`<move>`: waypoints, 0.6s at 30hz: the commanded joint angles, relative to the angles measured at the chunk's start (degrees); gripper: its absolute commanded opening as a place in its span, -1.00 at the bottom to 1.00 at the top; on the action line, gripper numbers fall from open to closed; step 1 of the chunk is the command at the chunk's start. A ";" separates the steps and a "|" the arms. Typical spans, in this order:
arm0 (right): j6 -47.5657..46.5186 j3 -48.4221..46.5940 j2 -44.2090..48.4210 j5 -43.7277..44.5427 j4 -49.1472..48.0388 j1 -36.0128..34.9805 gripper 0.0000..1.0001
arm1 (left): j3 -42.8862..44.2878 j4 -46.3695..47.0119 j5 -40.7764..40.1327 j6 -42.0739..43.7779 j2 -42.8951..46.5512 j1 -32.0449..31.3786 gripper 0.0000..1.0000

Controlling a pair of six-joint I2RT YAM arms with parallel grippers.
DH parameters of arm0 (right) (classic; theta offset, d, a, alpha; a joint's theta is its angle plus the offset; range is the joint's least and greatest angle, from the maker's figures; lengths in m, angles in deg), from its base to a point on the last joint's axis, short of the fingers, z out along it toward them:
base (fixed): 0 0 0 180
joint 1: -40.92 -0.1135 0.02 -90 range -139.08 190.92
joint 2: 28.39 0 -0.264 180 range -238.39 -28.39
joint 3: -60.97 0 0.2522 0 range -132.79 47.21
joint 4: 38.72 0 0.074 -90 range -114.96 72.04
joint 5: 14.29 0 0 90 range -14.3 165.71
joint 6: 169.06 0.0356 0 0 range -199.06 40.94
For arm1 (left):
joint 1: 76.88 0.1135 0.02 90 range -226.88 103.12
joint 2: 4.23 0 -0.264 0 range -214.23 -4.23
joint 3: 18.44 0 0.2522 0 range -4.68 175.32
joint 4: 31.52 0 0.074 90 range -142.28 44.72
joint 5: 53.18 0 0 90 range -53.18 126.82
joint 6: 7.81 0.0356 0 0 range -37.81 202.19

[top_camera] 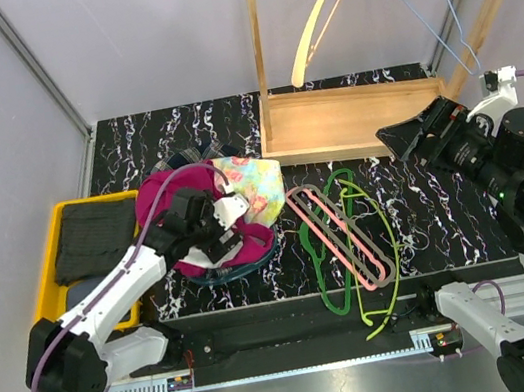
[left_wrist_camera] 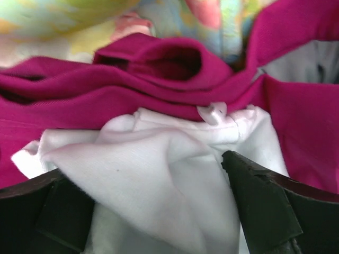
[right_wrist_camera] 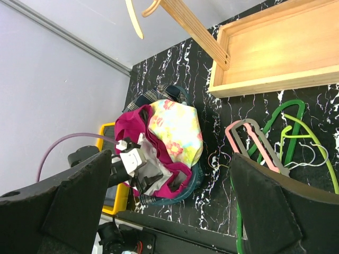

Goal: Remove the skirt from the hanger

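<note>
The plaid skirt [top_camera: 189, 156] [right_wrist_camera: 152, 96] lies at the bottom of a clothes pile at the table's left, and only its far edge shows. On top of it lie a magenta garment [top_camera: 172, 193] and a floral one [top_camera: 251, 190]. The dark green hanger [top_camera: 340, 176] [right_wrist_camera: 270, 124] lies flat on the table right of the pile, apart from the skirt. My left gripper [top_camera: 223, 231] [left_wrist_camera: 143, 166] is down on the pile, open, with the magenta garment's white lining [left_wrist_camera: 159, 174] bunched loose between its fingers. My right gripper [top_camera: 402, 136] [right_wrist_camera: 170, 159] hangs open high at the right, holding nothing.
A pink-and-grey hanger [top_camera: 335, 234] and a lime hanger [top_camera: 389, 245] lie tangled with the green one. A yellow bin [top_camera: 54, 224] with dark folded cloth stands at the left edge. A wooden tray [top_camera: 350, 119] and a rack with a wooden hanger [top_camera: 326, 12] stand at the back.
</note>
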 commanded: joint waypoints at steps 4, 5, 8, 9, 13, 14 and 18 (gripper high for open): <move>-0.30 0.78 -0.13 -0.34 -2.80 -0.19 0.99 | 17.56 -18.62 0.05 -3.80 -0.09 -0.25 0.98; -0.65 0.86 -0.13 -0.17 -2.46 -0.19 0.99 | 20.75 -19.77 -0.05 -4.15 0.17 -0.25 0.98; -2.50 2.35 0.57 0.80 -2.63 -0.19 0.99 | 32.44 -23.81 -1.10 -5.10 0.00 -0.42 0.98; -3.02 3.14 0.84 1.06 -2.89 -0.27 0.99 | 38.13 -25.04 -1.72 -5.81 -0.27 -0.33 0.98; -4.34 9.19 2.68 1.50 -5.35 -0.10 0.99 | 49.85 -31.54 -3.74 -7.58 -1.06 -0.33 0.98; -4.69 9.91 2.95 1.85 -5.44 -0.10 1.00 | 51.79 -32.25 -4.35 -7.66 -0.97 -0.33 0.98; -7.94 10.18 1.81 1.59 -2.11 -0.19 0.99 | 59.61 -33.93 -10.85 -12.22 1.39 -0.33 0.98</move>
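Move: The white skirt lies right under the open left fingers, its middle about 2 cm ahead of that hand, 3 cm to its left and 2 cm below. The magenta skirt beneath is centred some 4 cm ahead, 1 cm left and 5 cm down; the flowered skirt is about 10 cm ahead, 10 cm right and 5 cm down. From the right hand, the white skirt is roughly 40 cm left, 7 cm ahead and 35 cm below. The white skirt is left on the clothes pile as the left hand, its fingers already wide open, comes free and lifts nearly straight up by about 29 cm, slowly at first, then fast. Its wrist tilts some 25 degrees, so the fingers point less steeply down and more to the right. The empty right hand sinks about 5 cm, still wide open. ##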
